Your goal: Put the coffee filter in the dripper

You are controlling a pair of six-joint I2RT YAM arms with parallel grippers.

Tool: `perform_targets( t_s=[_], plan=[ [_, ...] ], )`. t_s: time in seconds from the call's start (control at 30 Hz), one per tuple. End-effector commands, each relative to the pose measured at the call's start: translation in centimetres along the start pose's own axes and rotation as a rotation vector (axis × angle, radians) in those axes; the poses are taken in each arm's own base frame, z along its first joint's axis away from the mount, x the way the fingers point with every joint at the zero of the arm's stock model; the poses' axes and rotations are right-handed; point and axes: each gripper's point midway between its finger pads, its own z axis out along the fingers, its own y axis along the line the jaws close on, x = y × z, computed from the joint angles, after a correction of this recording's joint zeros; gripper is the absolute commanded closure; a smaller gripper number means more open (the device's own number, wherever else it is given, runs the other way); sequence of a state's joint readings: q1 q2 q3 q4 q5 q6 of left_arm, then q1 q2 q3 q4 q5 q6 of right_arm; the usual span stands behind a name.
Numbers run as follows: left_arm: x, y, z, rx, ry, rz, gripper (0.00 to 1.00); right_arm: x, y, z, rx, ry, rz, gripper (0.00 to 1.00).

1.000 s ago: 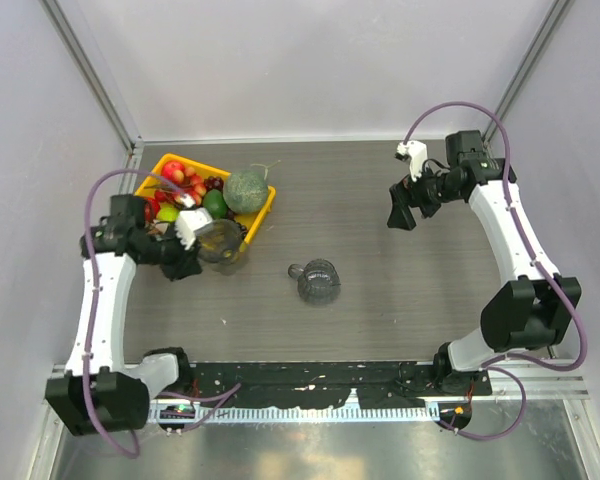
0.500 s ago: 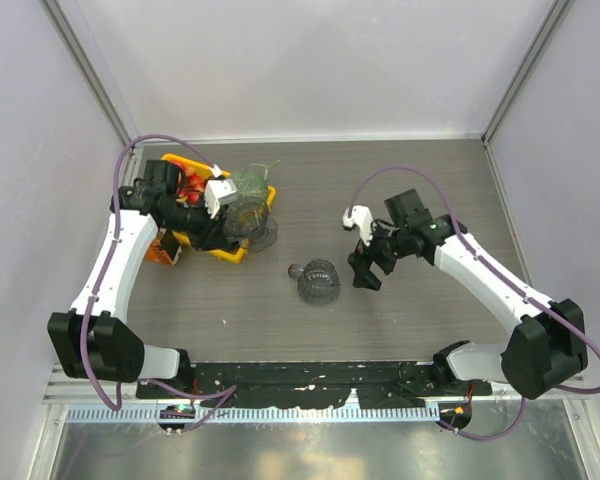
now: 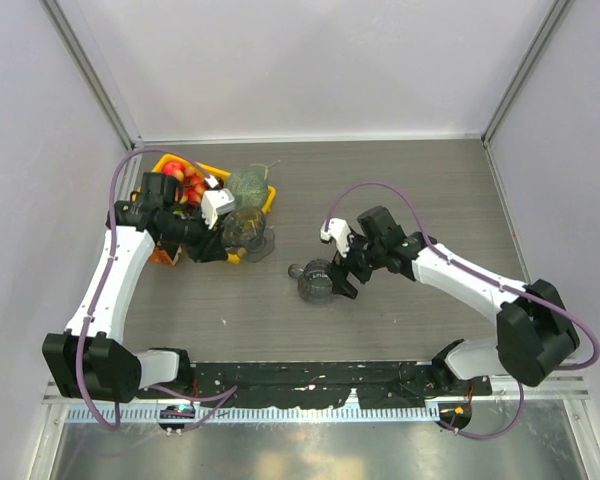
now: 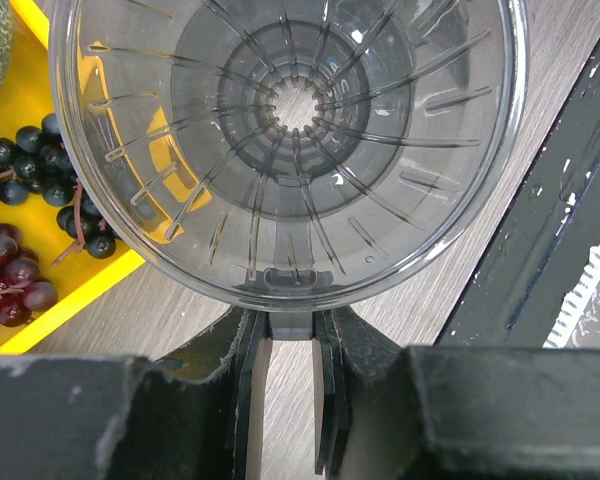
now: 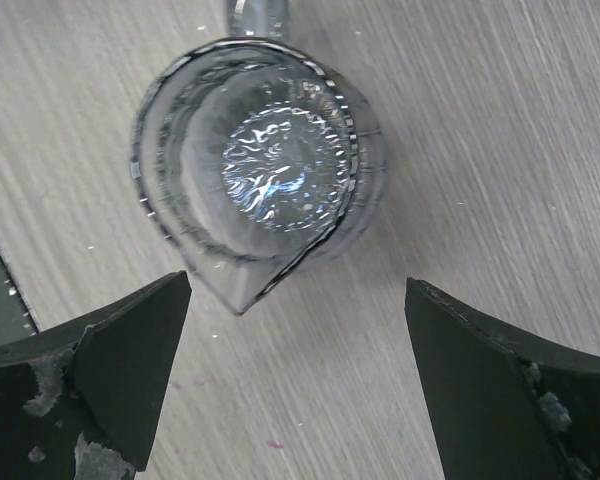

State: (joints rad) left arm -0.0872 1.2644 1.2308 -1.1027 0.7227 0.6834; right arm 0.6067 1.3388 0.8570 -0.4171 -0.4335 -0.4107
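The dripper [image 4: 290, 140], a clear ribbed cone with a hole at its centre, is held off the table by its handle tab, with my left gripper [image 4: 292, 330] shut on that tab. From above, the dripper [image 3: 248, 235] hangs at the yellow tray's near corner, with the left gripper [image 3: 220, 245] just left of it. My right gripper [image 5: 298, 300] stands wide open over a clear glass server [image 5: 260, 170] with a pour spout, its fingers level with the spout tip and touching nothing. In the top view the right gripper [image 3: 342, 275] is at the server's [image 3: 318, 281] right side. The coffee filter is out of view.
A yellow tray [image 3: 269, 200] of fruit with a green melon [image 3: 246, 185] sits at the back left; its grapes [image 4: 20, 270] lie beside the dripper's left side. An orange-brown carton [image 3: 160, 252] peeks out beneath the left arm. A black rail [image 3: 310, 375] runs along the near edge.
The right arm swung in from the back right and came down over the glass server, still open. The left arm shifted the held dripper right along the tray's near corner.
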Motion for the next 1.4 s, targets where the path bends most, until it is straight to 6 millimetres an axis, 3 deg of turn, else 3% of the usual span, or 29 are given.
perform_targets(
  t_s=[0.0,0.23,0.33,0.5,0.63,0.8,1.03,1.17,1.37],
  plan=[
    [-0.9,-0.1,-0.3,-0.016,-0.041,0.034,1.0,-2.6,-2.8,0.4,0.098,-0.044,-0.025,0.05],
    [-1.5,0.2,0.1,0.006,-0.041,0.047,1.0,-2.3,-5.5,0.0,0.176,-0.024,-0.001,0.05],
    [-1.7,-0.2,0.7,0.035,-0.023,0.095,1.0,-2.7,-5.6,-1.0,0.164,-0.036,0.005,0.04],
    [-3.2,-1.6,2.6,0.106,-0.013,0.193,1.0,-2.8,-3.9,-4.0,0.095,-0.071,-0.022,0.05],
    [-5.1,-3.2,4.7,0.15,0.006,0.273,1.0,-1.6,-3.6,-6.4,0.073,-0.056,0.027,0.05],
    [-6.8,-4.4,7.7,0.175,0.03,0.313,1.0,-1.0,-6.1,-8.8,0.119,-0.084,0.159,0.05],
    [-6.3,-5.3,10.9,0.2,0.117,0.421,1.0,-1.3,-7.1,-10.1,0.131,-0.125,0.211,0.04],
    [-6.2,-4.3,11.6,0.185,0.153,0.457,1.0,-1.1,-6.9,-10.1,0.13,-0.127,0.209,0.05],
    [-6.7,-4.4,12.4,0.201,0.159,0.497,1.0,-0.9,-6.8,-10.3,0.14,-0.124,0.204,0.04]
  ],
)
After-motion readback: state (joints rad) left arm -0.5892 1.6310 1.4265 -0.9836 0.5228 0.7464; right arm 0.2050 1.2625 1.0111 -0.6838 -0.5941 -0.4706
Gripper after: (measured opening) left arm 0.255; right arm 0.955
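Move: The carafe stands about 20 cm to the right of the left hand, 3 cm nearer the base and some 14 cm lower. The dripper hangs in that hand's fingers, about 6 cm to its right and 2 cm farther out. The fruit tray lies 16 cm ahead and 8 cm left of the left hand, the melon 17 cm ahead and 3 cm right. From the open right hand, the carafe is some 7 cm left, 1 cm ahead and 5 cm lower. Still pinching the dripper by its handle, the left hand swings it right towards the carafe, about 13 cm, turning clockwise some 25 degrees, and sinks about 5 cm, mostly near the end. The right hand, fingers staying wide open, first sweeps about 5 cm forward at the carafe's spout end with a slight dip, then draws off right and up, clear of the carafe. ##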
